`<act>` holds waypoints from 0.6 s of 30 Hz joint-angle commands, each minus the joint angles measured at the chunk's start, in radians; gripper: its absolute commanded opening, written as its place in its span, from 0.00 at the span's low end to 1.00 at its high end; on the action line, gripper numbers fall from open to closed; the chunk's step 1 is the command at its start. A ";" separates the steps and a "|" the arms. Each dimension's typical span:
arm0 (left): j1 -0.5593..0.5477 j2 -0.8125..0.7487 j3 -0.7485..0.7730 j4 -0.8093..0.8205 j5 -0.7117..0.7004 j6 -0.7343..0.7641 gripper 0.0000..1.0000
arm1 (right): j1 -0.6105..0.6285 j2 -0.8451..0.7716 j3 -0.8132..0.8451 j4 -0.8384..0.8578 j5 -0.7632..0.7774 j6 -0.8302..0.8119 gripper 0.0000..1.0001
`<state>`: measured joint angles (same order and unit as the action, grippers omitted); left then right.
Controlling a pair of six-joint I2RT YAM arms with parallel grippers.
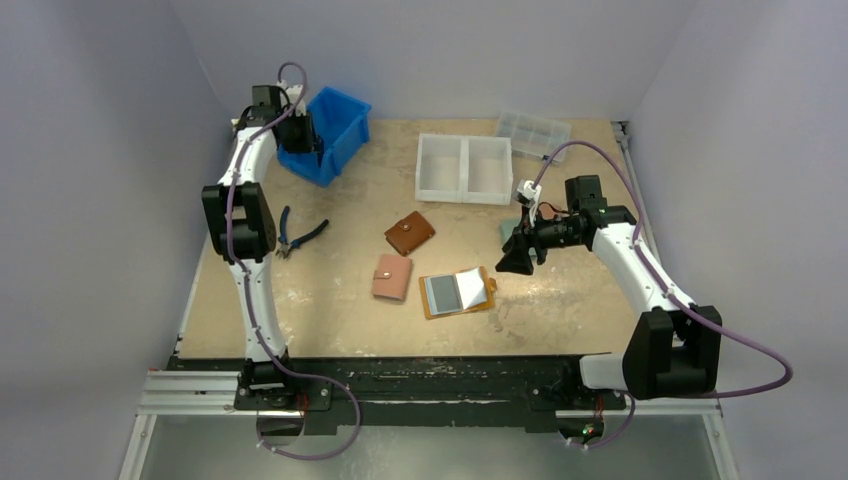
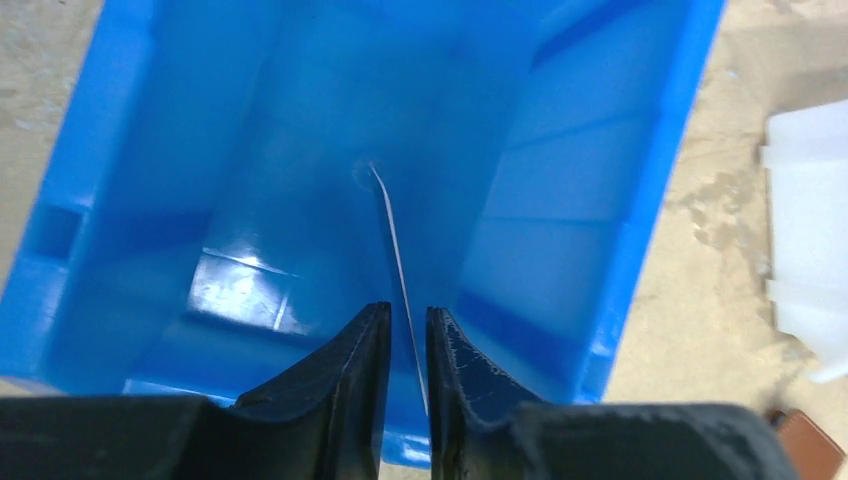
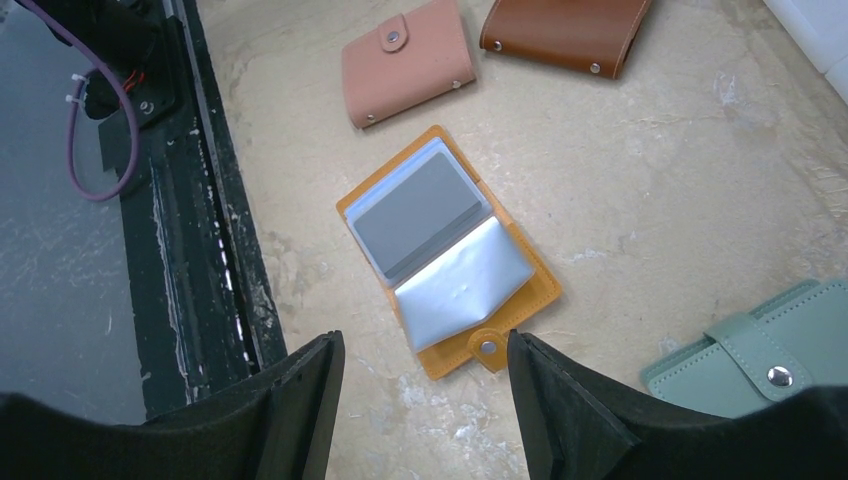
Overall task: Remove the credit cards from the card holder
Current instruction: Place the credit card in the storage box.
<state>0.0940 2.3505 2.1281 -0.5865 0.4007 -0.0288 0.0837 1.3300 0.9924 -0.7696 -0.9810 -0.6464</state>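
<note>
The mustard-orange card holder [image 1: 457, 292] lies open on the table, its cover [image 3: 535, 297] under clear sleeves. A grey credit card [image 3: 420, 215] shows in the upper sleeve; the lower sleeve [image 3: 460, 285] is pale and bulges. My right gripper [image 3: 423, 340] hangs open above the holder's snap-tab end, touching nothing, to its right in the top view [image 1: 517, 258]. My left gripper [image 1: 300, 135] is over the blue bin [image 2: 640, 200]. Its fingers [image 2: 408, 312] stand slightly apart, with a thin credit card [image 2: 390, 230] edge-on between them, reaching down into the bin.
A pink wallet [image 1: 392, 277] and a brown wallet [image 1: 409, 232] lie left of the holder. A green wallet [image 3: 760, 350] sits under the right arm. White two-part tray [image 1: 464, 168], clear box [image 1: 533, 133] and pliers [image 1: 298, 236] lie farther off. Black rail [image 3: 200, 250] borders the near edge.
</note>
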 commanded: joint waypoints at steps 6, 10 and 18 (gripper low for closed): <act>-0.054 -0.055 0.168 0.007 -0.317 0.054 0.29 | -0.003 -0.011 0.000 -0.005 -0.029 -0.026 0.68; -0.059 -0.190 0.106 0.056 -0.397 0.041 0.29 | -0.002 -0.019 -0.001 -0.002 -0.016 -0.029 0.68; 0.006 -0.703 -0.583 0.459 -0.302 -0.226 0.91 | -0.003 -0.072 -0.013 0.010 0.001 -0.060 0.68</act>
<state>0.0486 1.9049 1.8091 -0.3920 0.0490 -0.0719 0.0837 1.3178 0.9901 -0.7696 -0.9806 -0.6636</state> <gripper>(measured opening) 0.713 0.677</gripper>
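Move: Inside the near end of the blue storage box, the left fingers, already slightly parted, still straddle the dark card, its middle about 2 cm ahead, 1 cm right and 2 cm below. The box's middle is roughly 5 cm ahead, 1 cm right and 3 cm down; the pliers lie some 22 cm back and 5 cm left, and the white tray 36 cm right and 4 cm back. From the right hand, the box's middle is about 37 cm ahead, 45 cm left and 9 cm down. Letting go of the card in the storage box, the left hand first edges some 2 cm forward and left, then climbs steeply, about 14 cm in all, drawing back some 6 cm from its farthest reach. The fingers open wide mostly late in the climb, while the wrist tips up and turns counter-clockwise, roughly 15 degrees each. ##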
